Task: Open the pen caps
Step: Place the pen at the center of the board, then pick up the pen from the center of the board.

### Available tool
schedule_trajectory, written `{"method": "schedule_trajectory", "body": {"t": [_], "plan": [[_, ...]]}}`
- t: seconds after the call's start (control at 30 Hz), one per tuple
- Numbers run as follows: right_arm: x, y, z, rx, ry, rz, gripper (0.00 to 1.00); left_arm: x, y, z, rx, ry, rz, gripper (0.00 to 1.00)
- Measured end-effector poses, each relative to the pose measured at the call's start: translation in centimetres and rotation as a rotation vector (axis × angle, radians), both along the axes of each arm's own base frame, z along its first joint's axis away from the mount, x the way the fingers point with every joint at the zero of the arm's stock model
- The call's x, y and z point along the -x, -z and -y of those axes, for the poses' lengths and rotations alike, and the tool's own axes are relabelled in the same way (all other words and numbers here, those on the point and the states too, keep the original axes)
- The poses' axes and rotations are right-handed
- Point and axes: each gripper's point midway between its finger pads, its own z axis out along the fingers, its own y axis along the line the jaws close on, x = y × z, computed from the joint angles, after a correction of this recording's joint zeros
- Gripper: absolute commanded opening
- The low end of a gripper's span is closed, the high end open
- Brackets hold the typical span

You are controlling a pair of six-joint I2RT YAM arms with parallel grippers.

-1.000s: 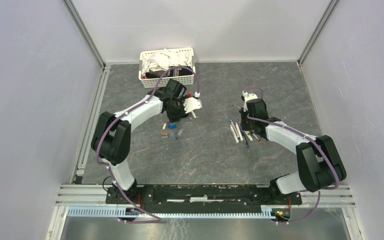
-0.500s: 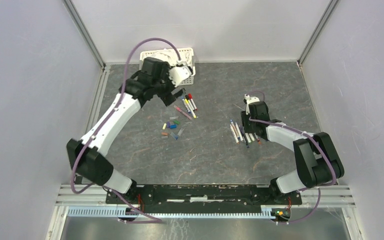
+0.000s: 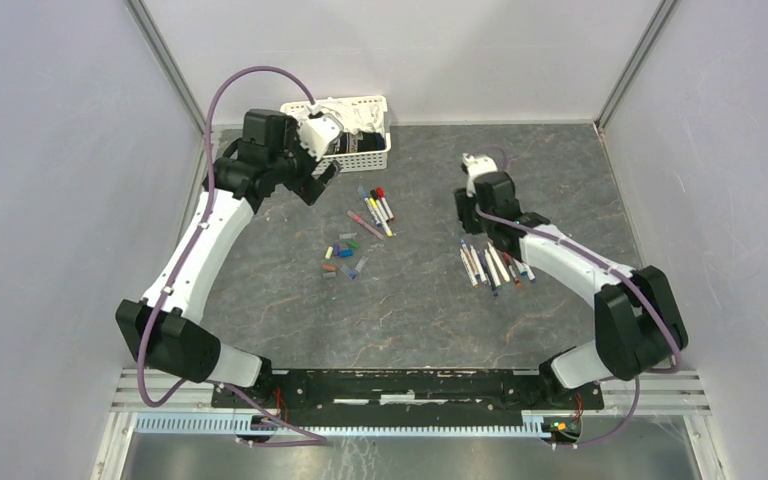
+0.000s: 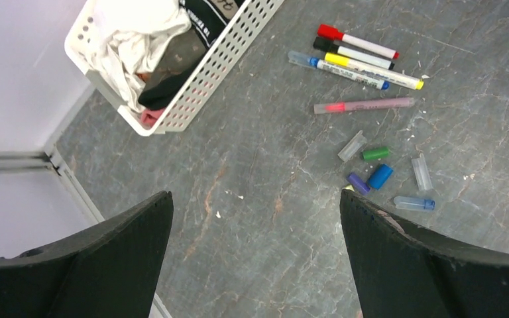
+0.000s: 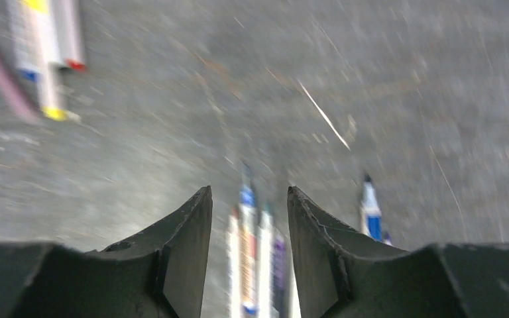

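Several capped pens (image 3: 375, 205) lie side by side right of the basket; in the left wrist view they show as a red-capped pen (image 4: 358, 42), a black one, a yellow one and a pink pen (image 4: 364, 105). Loose pen caps (image 3: 344, 254) lie nearer, among them a green cap (image 4: 376, 153), a blue cap (image 4: 379, 176) and a purple cap (image 4: 357, 183). My left gripper (image 3: 317, 180) (image 4: 255, 218) hangs wide open and empty, high above bare table beside the basket. A row of uncapped pens (image 3: 495, 265) (image 5: 258, 265) lies under my right gripper (image 3: 467, 214) (image 5: 248, 199), which is open and holds nothing.
A white slotted basket (image 3: 372, 158) (image 4: 199, 76) of cloths stands at the back left against the wall. Metal frame rails run along the left table edge (image 3: 185, 235). The right wrist view is motion-blurred.
My left arm has lifted off the loose caps and swung back left toward the basket, its jaws opening wide. My right gripper has opened and risen a little over the pen row.
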Motion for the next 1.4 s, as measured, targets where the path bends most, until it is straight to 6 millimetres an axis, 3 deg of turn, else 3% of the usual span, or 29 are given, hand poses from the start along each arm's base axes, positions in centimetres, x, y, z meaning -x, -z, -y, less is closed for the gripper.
{"method": "schedule_trajectory", "body": {"t": [0.1, 0.2, 0.3, 0.43, 0.57, 0.7, 0.83, 1.07, 1.2, 1.4], "plan": [[-2.0, -2.7, -4.6, -0.037, -0.091, 0.054, 0.48, 0.1, 0.3, -0.8, 0.017, -0.022, -0.025, 1.00], [-3.8, -3.3, -9.1, -0.053, -0.175, 0.064, 0.43, 1.0, 0.6, -0.5, 0.037, 0.001, -0.057, 1.00], [-5.6, -1.7, -12.7, -0.049, -0.234, 0.037, 0.39, 2.4, 0.9, -0.1, 0.060, 0.034, -0.084, 1.00], [-7.9, 1.7, -15.7, -0.038, -0.271, -0.015, 0.36, 4.2, 1.2, 0.1, 0.076, 0.063, -0.118, 1.00], [-9.2, 4.7, -16.9, -0.029, -0.279, -0.057, 0.36, 5.4, 2.5, 0.3, 0.083, 0.083, -0.167, 1.00], [-10.0, 6.2, -17.8, -0.042, -0.285, -0.076, 0.37, 6.4, 4.0, 0.3, 0.083, 0.093, -0.221, 1.00], [-11.2, 6.3, -19.0, -0.070, -0.289, -0.068, 0.38, 7.4, 5.4, 0.2, 0.077, 0.096, -0.271, 1.00], [-13.1, 6.5, -20.6, -0.103, -0.280, -0.048, 0.31, 7.9, 5.4, 0.3, 0.084, 0.105, -0.274, 1.00], [-13.6, 7.3, -20.7, -0.099, -0.266, -0.052, 0.22, 8.0, 5.3, 0.3, 0.089, 0.110, -0.270, 1.00], [-13.8, 7.7, -20.3, -0.083, -0.247, -0.049, 0.20, 8.4, 5.3, 0.2, 0.087, 0.112, -0.270, 1.00]]}}
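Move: From the right hand the red marker lies about 20 cm left, 13 cm ahead and 9 cm below. The black marker is some 2 cm left of it and level with it; the yellow one 2 cm left and 3 cm nearer. The middle of the uncapped pen row is 6 cm right and 3 cm back from the right hand. From the left hand the red marker is 11 cm ahead, 14 cm right, 26 cm below. Right hand arcs some 25 cm left, forward and down, closing round the red marker; left hand draws back. ##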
